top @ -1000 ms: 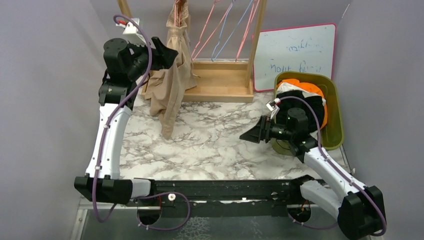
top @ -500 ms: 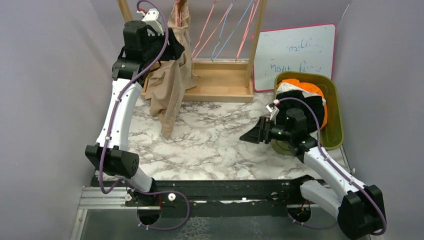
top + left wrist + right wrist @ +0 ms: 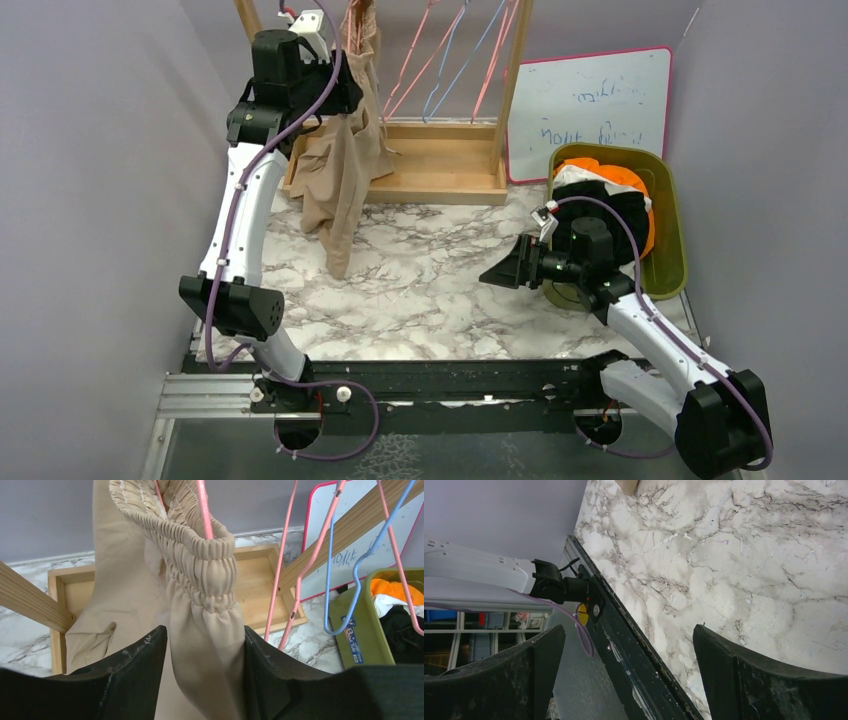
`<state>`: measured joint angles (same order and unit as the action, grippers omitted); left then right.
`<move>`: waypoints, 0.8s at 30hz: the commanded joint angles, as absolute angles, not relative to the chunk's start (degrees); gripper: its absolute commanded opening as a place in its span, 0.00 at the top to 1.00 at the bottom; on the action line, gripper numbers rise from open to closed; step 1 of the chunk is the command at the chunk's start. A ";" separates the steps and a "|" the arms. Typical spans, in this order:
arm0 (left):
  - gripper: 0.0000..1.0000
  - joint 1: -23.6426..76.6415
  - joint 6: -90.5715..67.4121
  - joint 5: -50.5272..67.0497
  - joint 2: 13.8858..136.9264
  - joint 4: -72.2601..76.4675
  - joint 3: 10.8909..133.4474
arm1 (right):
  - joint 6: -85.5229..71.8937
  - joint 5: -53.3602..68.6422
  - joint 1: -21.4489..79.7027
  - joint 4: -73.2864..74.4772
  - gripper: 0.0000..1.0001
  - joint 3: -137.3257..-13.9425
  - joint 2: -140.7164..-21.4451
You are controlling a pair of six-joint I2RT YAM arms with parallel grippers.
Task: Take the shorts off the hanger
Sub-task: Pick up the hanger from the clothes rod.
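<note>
Tan-beige shorts [image 3: 340, 170] hang by their gathered waistband [image 3: 200, 555] from a pink hanger [image 3: 202, 505] on the wooden rack at the back left. My left gripper [image 3: 345, 95] is raised to the rack, and in the left wrist view its jaws [image 3: 205, 630] stand part open on both sides of the tan fabric just under the waistband. Out over the marble, right of centre, my right gripper [image 3: 500, 270] hovers open, and the right wrist view shows nothing between its fingers [image 3: 629, 630]. Orange shorts [image 3: 610, 172], white shorts [image 3: 575, 175] and black shorts [image 3: 615, 215] lie in the green bin.
The green bin [image 3: 672, 230] stands at the right behind the right arm. A whiteboard [image 3: 590, 100] leans on the back wall. The rack's wooden base tray [image 3: 440, 165] sits at the back, with bare pink and blue hangers [image 3: 440, 60] above it.
The left arm came down and reached back to the hanging tan shorts, and its jaws narrowed around the fabric. The right arm has not moved.
</note>
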<state>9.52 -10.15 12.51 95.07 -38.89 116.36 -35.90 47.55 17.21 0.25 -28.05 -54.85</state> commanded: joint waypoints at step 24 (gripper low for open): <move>1.00 10.46 -7.67 10.18 89.33 -30.32 111.59 | -35.02 46.03 17.49 2.29 0.00 -29.27 -57.02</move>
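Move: The beige shorts already hang between the left hand's open fingers, with the gathered waistband about 3 cm ahead, level sideways and some 5 cm above. The nearest empty pink hanger is roughly 3 cm ahead and 8 cm to the right; the blue hanger is about 3 cm ahead and 14 cm right, both around 3 cm higher. From the right hand, the waistband lies about 28 cm ahead, 20 cm left and 29 cm up. The left hand eases down 1.5 cm and forward, shuts on the beige shorts below their waistband, then starts back. ##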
